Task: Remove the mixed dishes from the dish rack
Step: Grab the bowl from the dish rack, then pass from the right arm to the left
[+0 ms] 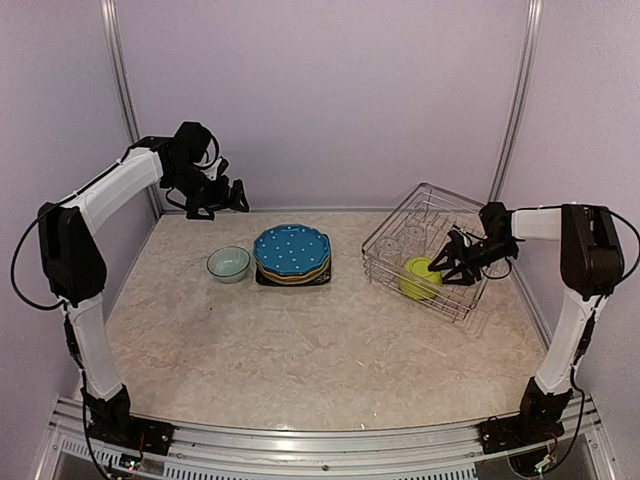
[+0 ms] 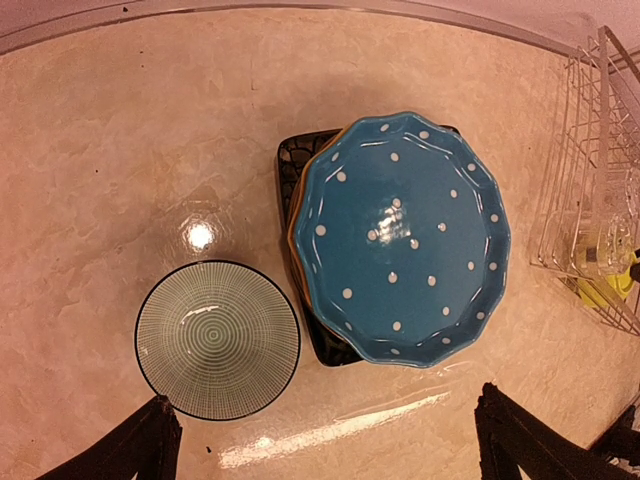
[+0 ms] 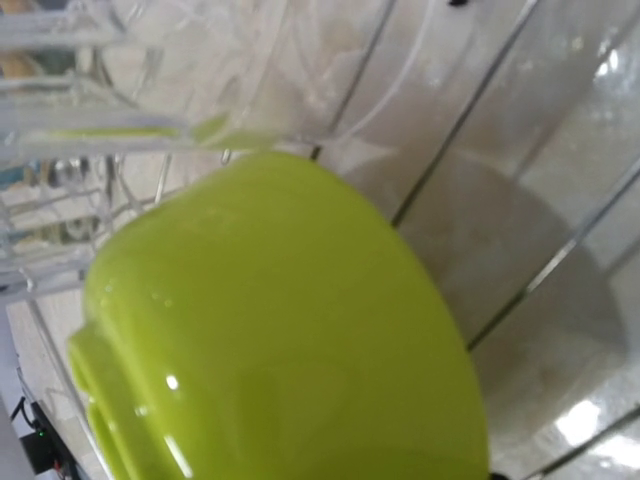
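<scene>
The dish rack [image 1: 385, 262] stands at the right. The lime-green bowl [image 1: 417, 279] lies tipped inside it, beside two clear glasses [image 1: 411, 237]. My right gripper [image 1: 443, 268] is in the rack at the bowl's right edge. The bowl's outside [image 3: 270, 330] fills the right wrist view and hides the fingers, which seem closed across its body. My left gripper [image 1: 228, 195] is open and empty, high at the back left. Below it are the pale grey-green bowl [image 2: 217, 338] and a plate stack. The blue white-dotted plate [image 2: 400, 235] is on top and the black square plate [image 2: 330, 345] is under it. The teal plate is hidden.
The stack [image 1: 292, 253] and the grey-green bowl [image 1: 228, 263] sit on the table at mid-left. A yellow plate edge [image 2: 292, 240] shows in the stack. The rack's wire side [image 2: 590, 190] is at the right of the left wrist view. Walls close in the back and both sides.
</scene>
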Robot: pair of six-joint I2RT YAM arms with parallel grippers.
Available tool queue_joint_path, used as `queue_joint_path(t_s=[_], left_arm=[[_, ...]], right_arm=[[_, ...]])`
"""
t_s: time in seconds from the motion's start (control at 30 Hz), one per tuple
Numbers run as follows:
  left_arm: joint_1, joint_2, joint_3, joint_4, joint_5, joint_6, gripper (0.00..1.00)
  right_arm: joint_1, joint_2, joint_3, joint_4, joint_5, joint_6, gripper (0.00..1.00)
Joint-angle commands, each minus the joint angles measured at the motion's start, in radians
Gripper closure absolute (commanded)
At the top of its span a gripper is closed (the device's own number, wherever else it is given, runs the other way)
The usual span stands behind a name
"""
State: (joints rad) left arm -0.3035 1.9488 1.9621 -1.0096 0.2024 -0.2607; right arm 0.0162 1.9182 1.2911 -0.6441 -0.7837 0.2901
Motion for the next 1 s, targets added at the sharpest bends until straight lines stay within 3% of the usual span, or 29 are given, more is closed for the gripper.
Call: queue_joint_path(t_s=[0.0,0.43,0.73,0.97], left_arm=[[0.0,0.001,-0.004,0.012,0.003,0.001,0.01],[0.001,-0.036,-0.04,0.092,0.031,-0.003,0.01],[-0.003,-0.194,-0.229,0.436,0.211,-0.045,0.01],[-0.062,-0.217,-0.264,0.614,0.361,-0.052,0.01]], right_arm=[[-0.035,-0.057,0.012,-0.002,-0.018,0.005,0.46],[-0.055,-0.137,0.016,0.0,-0.034,0.005,0.51],[-0.056,-0.208,0.044,0.024,-0.073,0.032,0.52],[-0.056,-0.259,0.086,0.058,-0.123,0.072,0.52]])
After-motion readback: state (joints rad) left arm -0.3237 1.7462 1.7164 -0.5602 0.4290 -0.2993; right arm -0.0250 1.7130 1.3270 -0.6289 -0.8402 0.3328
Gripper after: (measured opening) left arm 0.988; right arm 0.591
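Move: The green bowl is already in the right fingers, its middle about 5 cm left of that hand and 2 cm lower, still in the rack. One clear glass stands some 9 cm ahead and 7 cm left of this hand, another 6 cm ahead and 13 cm left. From the open left hand the green bowl is roughly 47 cm right, 5 cm back and 16 cm down; the striped bowl is almost straight below, about 19 cm. Lifting the green bowl out of the rack, the right hand keeps its pinch and rises about 10 cm, slowly at first and then faster, easing its fingertips upward by some 10 to 15 degrees. The empty left hand waits, then climbs about 8 cm and shifts 5 cm right, away from the striped bowl, its open fingers swinging outward and to the right, towards the green bowl's side. ##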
